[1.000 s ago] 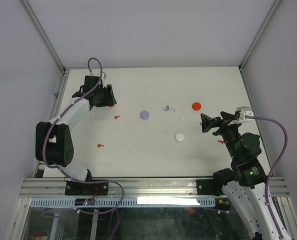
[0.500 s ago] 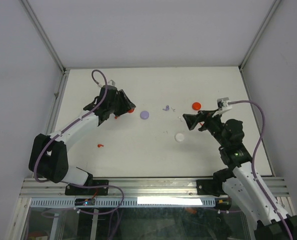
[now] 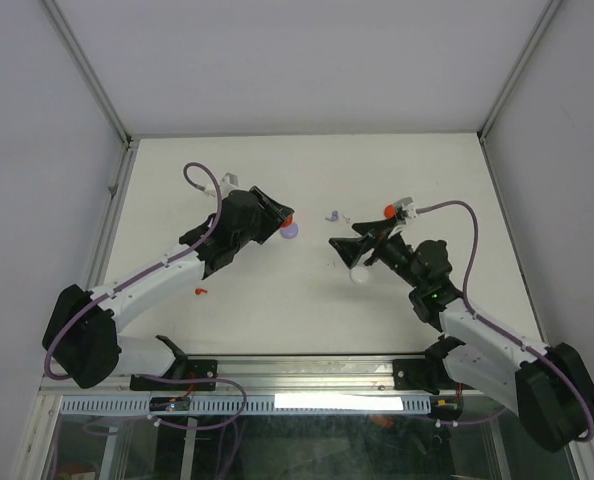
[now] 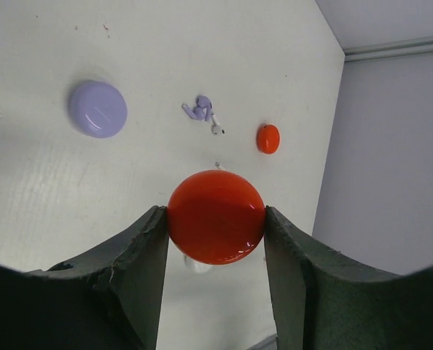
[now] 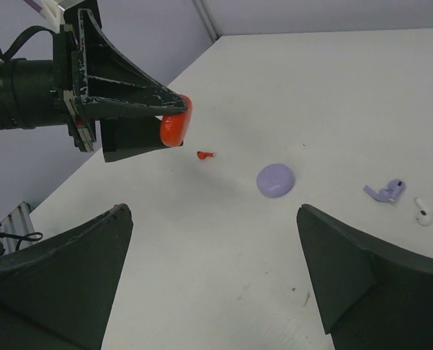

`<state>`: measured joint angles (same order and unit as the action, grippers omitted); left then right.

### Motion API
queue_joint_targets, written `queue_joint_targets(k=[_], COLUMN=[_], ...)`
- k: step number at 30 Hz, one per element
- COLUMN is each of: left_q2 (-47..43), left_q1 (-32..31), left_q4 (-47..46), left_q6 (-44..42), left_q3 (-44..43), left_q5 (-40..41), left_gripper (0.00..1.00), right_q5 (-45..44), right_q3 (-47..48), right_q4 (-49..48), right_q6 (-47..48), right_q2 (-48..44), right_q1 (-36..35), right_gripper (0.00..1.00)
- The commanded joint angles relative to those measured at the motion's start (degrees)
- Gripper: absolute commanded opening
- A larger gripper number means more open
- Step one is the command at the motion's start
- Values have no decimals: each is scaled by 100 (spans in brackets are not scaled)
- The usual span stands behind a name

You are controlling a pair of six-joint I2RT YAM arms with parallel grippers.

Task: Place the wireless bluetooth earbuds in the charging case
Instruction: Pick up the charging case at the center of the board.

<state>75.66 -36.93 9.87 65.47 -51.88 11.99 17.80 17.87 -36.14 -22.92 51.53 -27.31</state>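
My left gripper is shut on a round red charging case, held off the table beside the lilac case. The right wrist view shows that red case edge-on between the left fingers. My right gripper is open with nothing in it, above the table near the white case. Lilac earbuds and a white earbud lie close together further back. One red earbud lies under the left gripper, another red earbud lies at the near left.
A second red round case sits at the back right, behind my right arm. The lilac case lies ahead of my right gripper. Metal rails border the table on both sides.
My left arm has swung from the far left toward the middle, carrying the red case. My right arm has reached leftward from the right edge toward the white case, jaws still wide.
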Motion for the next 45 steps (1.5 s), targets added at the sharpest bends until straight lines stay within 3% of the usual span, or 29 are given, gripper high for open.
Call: queue_joint_targets(k=[1, 12, 18, 24, 45], left_q2=[-320, -214, -157, -140, -21], left_q1=[-418, -1214, -1438, -1598, -1860], left_q4=[-507, -696, -798, -884, -1114], left_q6=[742, 1144, 1189, 1218, 1175], left_q3=[25, -3, -39, -38, -32], left_q5=[874, 1769, 2003, 2133, 2240], left_gripper=[36, 37, 37, 37, 38], right_q5=[-386, -1420, -1535, -1679, -1846], right_q3=[-23, -11, 140, 233, 594], right_q4=[-1982, -3899, -4120, -4599, -4826], right_q6=[194, 730, 738, 736, 625], right_q2=[666, 1894, 2320, 2717, 3461], right_q1=[-559, -1399, -1491, -1562, -1567], right_gripper=[99, 89, 80, 75, 59])
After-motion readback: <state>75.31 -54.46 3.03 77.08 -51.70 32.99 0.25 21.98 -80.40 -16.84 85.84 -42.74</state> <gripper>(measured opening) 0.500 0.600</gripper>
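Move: The red charging case is pinched in the left fingers, and from the right hand it lies about 14 cm left, 7 cm ahead and 3 cm lower. The right gripper is some 15 cm right of the left hand, 6 cm back and 3 cm higher. On the table, roughly 20 cm below the right hand, are the purple disc 19 cm ahead and 12 cm left, and the white disc 4 cm ahead and 7 cm right. The charging case, still gripped by the left fingers, is carried about 6 cm right, 4 cm up and 3 cm back to meet the right hand. The right gripper comes some 8 cm left, nearly all of it early, then creeps about 3 cm forward while its fingers tip up some 15 degrees and narrow from wide open to a bit over half, one on either side of the case's near edge; whether they touch can't be seen. ##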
